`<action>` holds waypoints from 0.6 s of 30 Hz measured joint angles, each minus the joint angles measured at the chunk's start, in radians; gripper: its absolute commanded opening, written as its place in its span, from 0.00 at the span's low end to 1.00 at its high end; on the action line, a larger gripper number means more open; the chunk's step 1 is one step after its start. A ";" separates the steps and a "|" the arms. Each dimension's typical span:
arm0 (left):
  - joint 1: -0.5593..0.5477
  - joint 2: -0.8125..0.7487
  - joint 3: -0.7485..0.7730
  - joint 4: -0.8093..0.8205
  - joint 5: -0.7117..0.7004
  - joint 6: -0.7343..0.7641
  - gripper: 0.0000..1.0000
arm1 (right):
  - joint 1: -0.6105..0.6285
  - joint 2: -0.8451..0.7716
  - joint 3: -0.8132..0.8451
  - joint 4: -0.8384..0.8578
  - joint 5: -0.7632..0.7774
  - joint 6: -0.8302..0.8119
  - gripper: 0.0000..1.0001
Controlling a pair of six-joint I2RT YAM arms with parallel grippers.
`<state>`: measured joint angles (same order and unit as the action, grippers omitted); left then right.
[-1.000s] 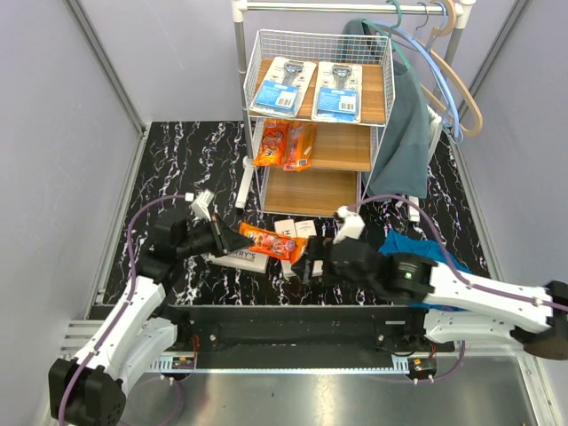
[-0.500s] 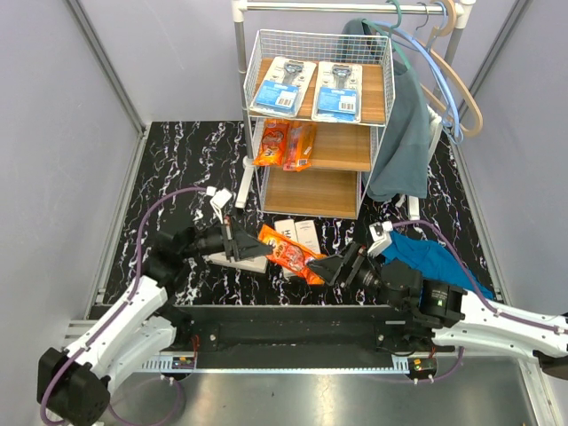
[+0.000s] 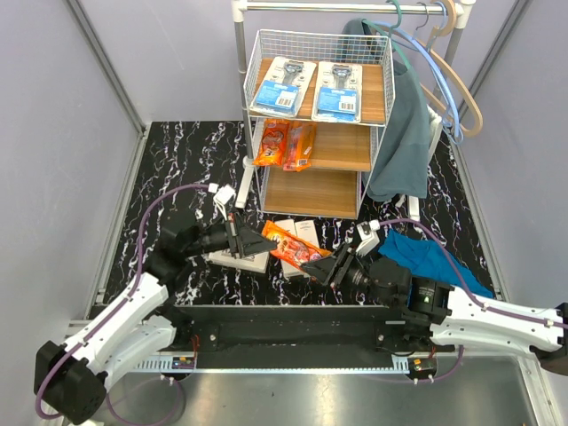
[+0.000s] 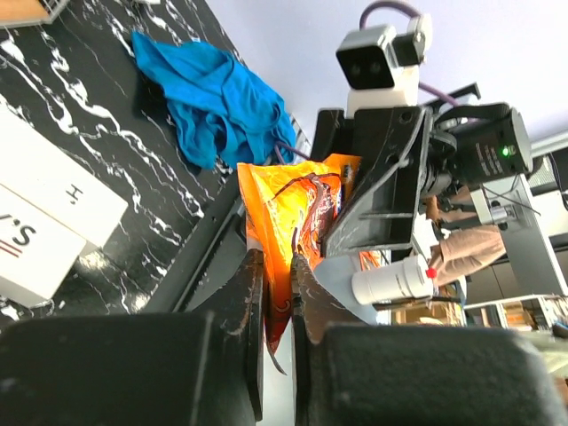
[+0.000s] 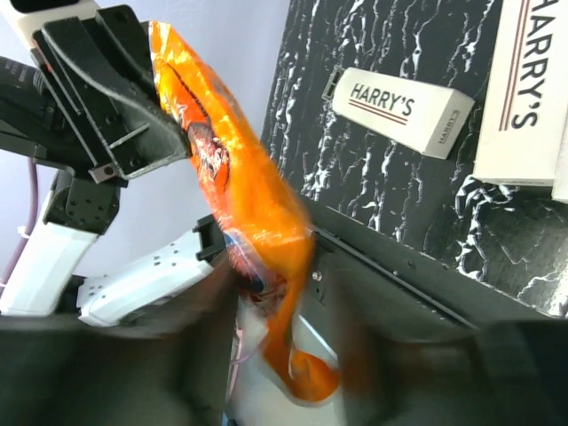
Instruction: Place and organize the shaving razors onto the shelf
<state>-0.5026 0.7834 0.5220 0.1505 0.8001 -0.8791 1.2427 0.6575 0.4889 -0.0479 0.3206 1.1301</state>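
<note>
My left gripper (image 3: 247, 240) (image 4: 277, 257) is shut on one end of an orange bag of razors (image 3: 288, 249) (image 4: 293, 204), holding it above the table's near edge. The bag's other end (image 5: 231, 169) hangs between the blurred fingers of my right gripper (image 3: 321, 266) (image 5: 284, 293), which stand apart with a gap beside it. The shelf (image 3: 311, 191) stands at the back. Two blister cards (image 3: 282, 84) lie on its top board and orange bags (image 3: 286, 144) on the middle one. White HARRY'S boxes (image 3: 240, 259) (image 5: 404, 111) lie on the table.
A blue cloth (image 3: 426, 257) (image 4: 213, 98) lies right of the boxes. A white clothes rail with hangers and a grey-green garment (image 3: 404, 115) on its right side stands around the shelf. A long white foot of the rail lies at the shelf's left foot. Grey walls close both sides.
My left gripper carried the orange bag rightward and up. The right arm drew back, then came in to the bag's free end, and its fingers narrowed round it.
</note>
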 measured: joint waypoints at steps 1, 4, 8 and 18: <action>0.000 0.004 0.005 0.000 -0.004 0.001 0.00 | 0.000 -0.003 0.000 0.002 -0.002 0.002 0.28; -0.001 0.024 0.018 0.001 -0.013 0.005 0.00 | 0.000 -0.021 0.000 0.011 -0.003 0.018 0.00; -0.008 0.028 0.023 0.001 -0.011 0.007 0.59 | 0.000 -0.048 -0.013 0.007 -0.001 0.027 0.00; -0.006 -0.028 0.169 -0.455 -0.389 0.158 0.99 | 0.000 -0.087 -0.039 -0.013 0.031 0.055 0.00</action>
<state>-0.5091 0.7555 0.6910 -0.3042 0.4114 -0.7212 1.2427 0.5701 0.4503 -0.0605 0.3511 1.1851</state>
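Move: The orange razor bag hangs between the hands: the left fingers still grip its near end, with its middle about 6 cm to their right and 1 cm back; that middle is some 6 cm left and 4 cm ahead of the right hand, whose half-open fingers straddle the other end. About 17 cm below, a lone Harry's box lies roughly 9 cm left and 3 cm ahead of the left hand, and the paired Harry's boxes 6 cm left and 9 cm ahead of the right. The razor bag changes hands: the right fingers shut on its right-hand end while that hand stays nearly in place, drifting only about 1 cm to the right. Then the left fingers open wide, let go, and the left hand backs off forward and left, sinking slightly, about 5 cm in all, its wrist rolling and swinging the fingers forward some 25 degrees. ##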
